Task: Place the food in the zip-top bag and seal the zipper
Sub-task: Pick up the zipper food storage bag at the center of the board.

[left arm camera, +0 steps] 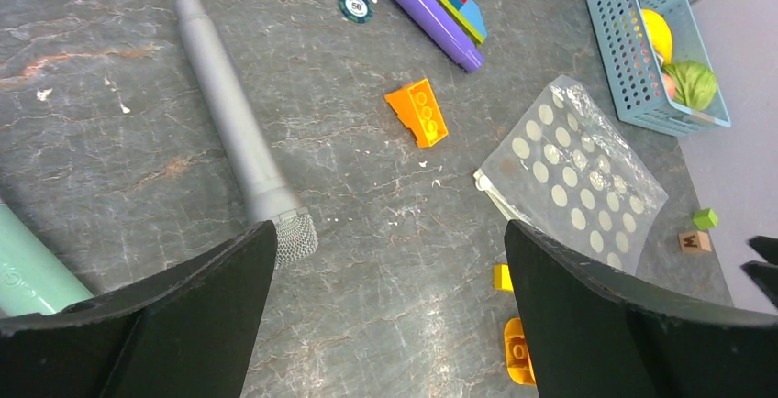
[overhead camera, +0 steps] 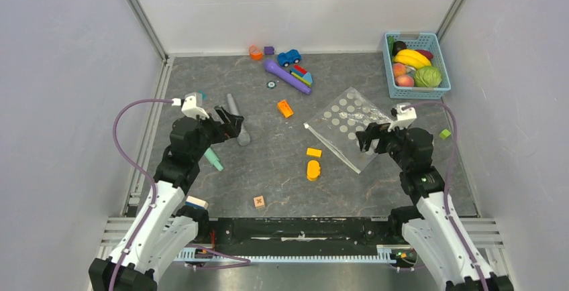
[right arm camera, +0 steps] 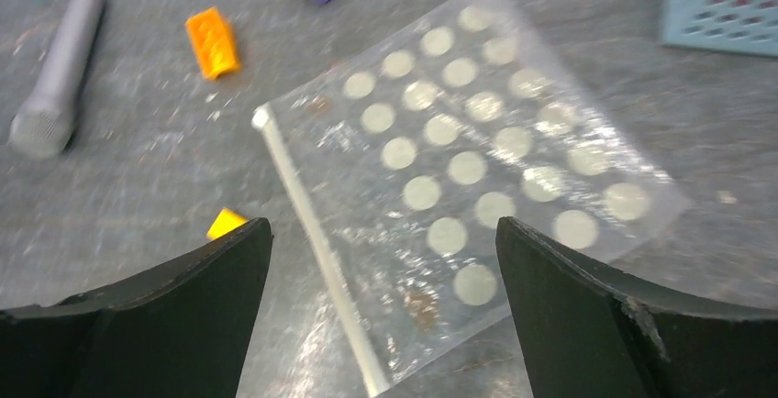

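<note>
The clear polka-dot zip-top bag (overhead camera: 349, 127) (left arm camera: 573, 173) (right arm camera: 468, 150) lies flat on the table right of centre. Its whitish zipper (right arm camera: 316, 237) (overhead camera: 332, 147) runs along its near-left edge. The food (overhead camera: 416, 66) (left arm camera: 683, 77), a yellow banana bunch, green cabbage and pink peaches, sits in the light blue basket (overhead camera: 392, 90) at the back right. My right gripper (overhead camera: 370, 137) (right arm camera: 383, 306) hovers open over the bag's near end, the zipper showing between its fingers. My left gripper (overhead camera: 231, 123) (left arm camera: 390, 315) is open at the left, above bare table beside a grey microphone (left arm camera: 234, 132).
Orange and yellow blocks (overhead camera: 313, 163) lie between the arms, another orange block (overhead camera: 285, 108) further back. A purple tube (overhead camera: 287, 76), blue toy car (overhead camera: 289, 57) and coloured blocks sit at the back. A teal cylinder (overhead camera: 213, 159) lies under the left arm. A green cube (overhead camera: 445, 133) is right.
</note>
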`<action>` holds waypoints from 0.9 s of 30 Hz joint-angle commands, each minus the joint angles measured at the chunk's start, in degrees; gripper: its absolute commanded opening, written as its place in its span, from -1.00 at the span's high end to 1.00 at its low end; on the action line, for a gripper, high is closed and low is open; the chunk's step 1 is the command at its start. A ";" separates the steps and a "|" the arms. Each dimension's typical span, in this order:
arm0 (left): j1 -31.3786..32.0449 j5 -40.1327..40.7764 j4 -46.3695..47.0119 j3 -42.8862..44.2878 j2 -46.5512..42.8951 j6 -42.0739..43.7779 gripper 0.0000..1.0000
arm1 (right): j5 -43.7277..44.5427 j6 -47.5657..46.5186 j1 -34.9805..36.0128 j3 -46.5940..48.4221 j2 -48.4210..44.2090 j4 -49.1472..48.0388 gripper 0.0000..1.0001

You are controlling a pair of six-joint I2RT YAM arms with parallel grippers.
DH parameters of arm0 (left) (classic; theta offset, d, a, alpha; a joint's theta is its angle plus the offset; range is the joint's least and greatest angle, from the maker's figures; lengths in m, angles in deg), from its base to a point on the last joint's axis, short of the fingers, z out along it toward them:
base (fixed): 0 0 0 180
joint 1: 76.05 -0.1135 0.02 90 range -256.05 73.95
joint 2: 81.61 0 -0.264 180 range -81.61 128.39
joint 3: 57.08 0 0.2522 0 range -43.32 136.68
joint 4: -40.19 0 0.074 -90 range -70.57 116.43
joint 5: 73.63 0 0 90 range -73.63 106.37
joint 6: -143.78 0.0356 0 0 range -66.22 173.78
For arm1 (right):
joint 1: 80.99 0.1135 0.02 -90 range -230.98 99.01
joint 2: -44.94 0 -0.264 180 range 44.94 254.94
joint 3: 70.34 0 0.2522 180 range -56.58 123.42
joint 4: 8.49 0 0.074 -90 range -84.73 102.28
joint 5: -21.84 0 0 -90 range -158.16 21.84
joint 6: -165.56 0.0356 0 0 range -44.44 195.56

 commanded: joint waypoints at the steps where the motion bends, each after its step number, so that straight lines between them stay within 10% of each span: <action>1: 0.13 -3.26 2.83 -0.51 0.24 1.16 -0.99 | -13.99 -0.96 0.17 3.08 6.24 0.06 -0.96; 16: 0.13 -7.74 2.81 -0.76 3.05 1.95 -0.99 | 12.14 -9.73 26.32 14.01 32.52 12.85 -0.96; 27: 0.13 -9.94 2.47 0.18 6.57 2.09 -0.99 | 20.30 -10.75 28.69 17.48 40.57 12.16 -0.90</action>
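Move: The zip-top bag lies flat, its middle about 10 cm ahead of my right hand, 7 cm left and some 16 cm below. The middle of its zipper strip is about 4 cm ahead and 14 cm left. Beyond that strip, the yellow brick lies roughly 3 cm ahead and 20 cm left of my right hand, the yellow toy 3 cm back and 20 cm left. From my left hand, the bag is about 7 cm ahead, 40 cm right and 19 cm below. I swing my open right hand left and dive some 13 cm down towards the near half of the bag's zipper strip, ending about 9 cm farther left after going slightly beyond and easing back. On the way the fingers tip down some 30 degrees, the hand's left side drops and it turns counter-clockwise, bringing the strip between the spread fingers. My left hand, also open, sinks about 3 cm and drifts right. ##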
